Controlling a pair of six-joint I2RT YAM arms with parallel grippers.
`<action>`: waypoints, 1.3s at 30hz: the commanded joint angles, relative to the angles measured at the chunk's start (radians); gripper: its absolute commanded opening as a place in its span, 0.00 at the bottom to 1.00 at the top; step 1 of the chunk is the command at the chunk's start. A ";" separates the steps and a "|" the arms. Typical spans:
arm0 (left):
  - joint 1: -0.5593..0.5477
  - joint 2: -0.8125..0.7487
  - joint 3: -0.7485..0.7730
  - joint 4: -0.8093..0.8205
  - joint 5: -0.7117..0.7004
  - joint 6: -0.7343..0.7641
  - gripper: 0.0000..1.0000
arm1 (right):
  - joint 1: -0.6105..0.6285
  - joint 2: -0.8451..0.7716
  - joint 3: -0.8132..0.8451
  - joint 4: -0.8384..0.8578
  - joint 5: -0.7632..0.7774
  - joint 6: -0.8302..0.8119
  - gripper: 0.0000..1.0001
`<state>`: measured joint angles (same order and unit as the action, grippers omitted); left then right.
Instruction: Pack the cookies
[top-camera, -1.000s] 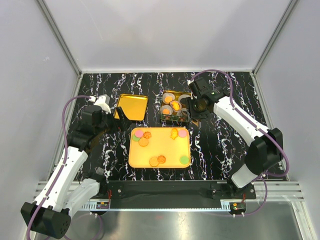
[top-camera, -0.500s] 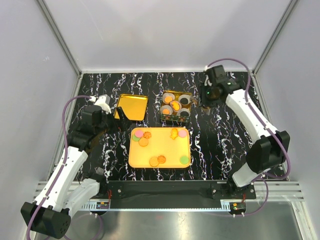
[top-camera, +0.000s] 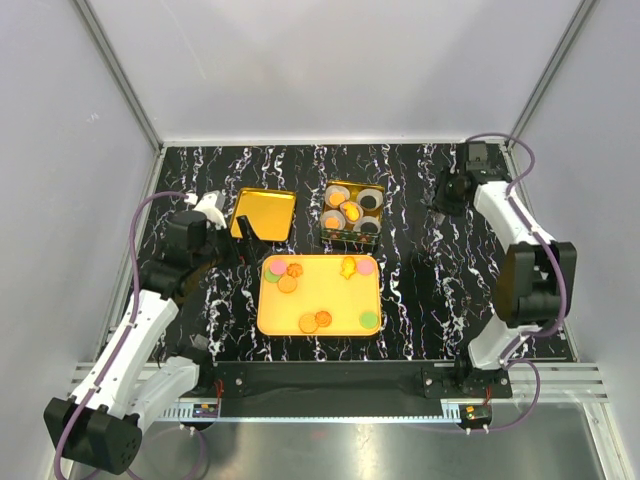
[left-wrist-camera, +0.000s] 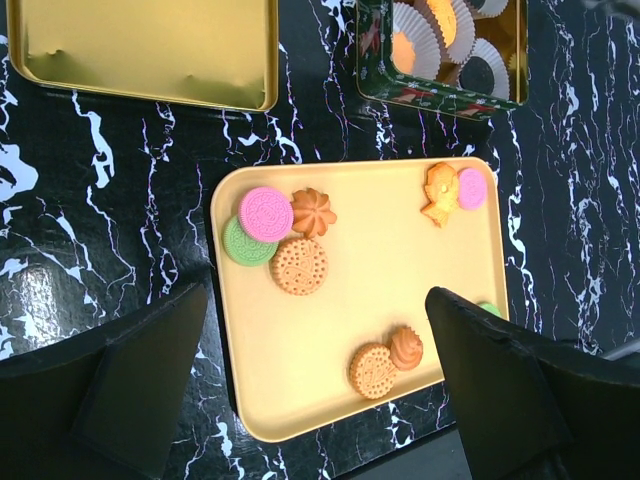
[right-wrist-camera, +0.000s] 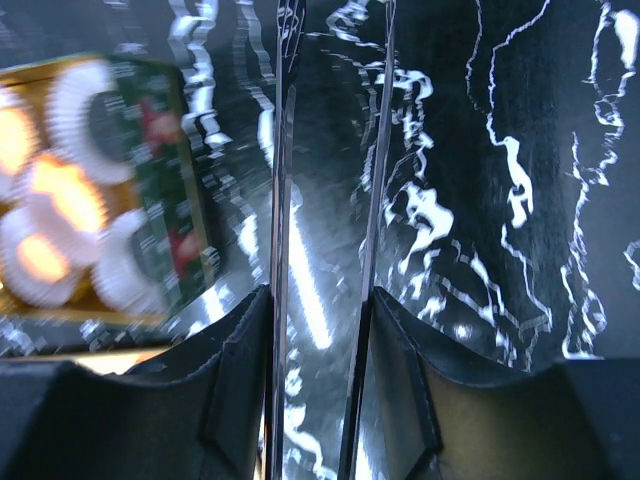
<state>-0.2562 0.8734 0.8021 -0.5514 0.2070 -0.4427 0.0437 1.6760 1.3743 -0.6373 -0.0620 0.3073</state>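
Several cookies lie on the yellow tray (top-camera: 320, 300): a pink cookie (left-wrist-camera: 265, 213) over a green one (left-wrist-camera: 240, 247), orange ones (left-wrist-camera: 298, 265) beside them, and an orange pair (left-wrist-camera: 385, 360) near the front edge. More cookies (top-camera: 340, 210) sit in paper cups inside the tin (top-camera: 353, 212). My left gripper (left-wrist-camera: 318, 330) hovers open by the back left corner of the tray, nothing between its fingers. My right gripper (right-wrist-camera: 322, 300) is at the back right, right of the tin (right-wrist-camera: 170, 200), shut on a pair of thin metal tongs (right-wrist-camera: 283, 200) whose blades point away over the table.
The tin's gold lid (top-camera: 265, 213) lies face up left of the tin, behind the tray. Black marbled tabletop (top-camera: 440, 290) lies right of the tray. White walls close in the sides and back.
My right arm has swung from over the tin out to the back right corner, carrying the tongs. The left arm has hardly moved.
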 joint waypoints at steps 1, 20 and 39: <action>-0.008 0.001 0.000 0.050 0.031 -0.004 0.99 | -0.024 0.071 -0.037 0.146 0.025 0.018 0.49; -0.008 -0.013 0.002 0.041 0.000 -0.002 0.99 | -0.038 0.198 -0.106 0.153 0.022 0.003 0.72; -0.008 0.035 0.006 0.036 -0.026 -0.005 0.99 | -0.030 -0.148 -0.305 0.200 0.065 0.122 0.89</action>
<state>-0.2611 0.8921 0.8017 -0.5510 0.2012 -0.4435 0.0105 1.6722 1.0908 -0.4896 -0.0189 0.3683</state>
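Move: Over bare tabletop to the right of the cookie tin, the right hand holds the closed tongs; the patch it takes them to lies straight below, about 13 cm down and 2 cm to the right. The tin is some 22 cm to this hand's left and 7 cm farther out; the cookie tray is roughly 30 cm left and 17 cm back. From the left hand, the patch is about 47 cm right and 15 cm ahead. Lowering the tongs quickly, the right hand goes down some 8 cm to the table, then opens its fingers wide and lets go of them while easing back and sinking a little more, wrist tipping about 10 degrees further down. It then backs off and rises about 3 cm, leaving the tongs between the spread fingers. ##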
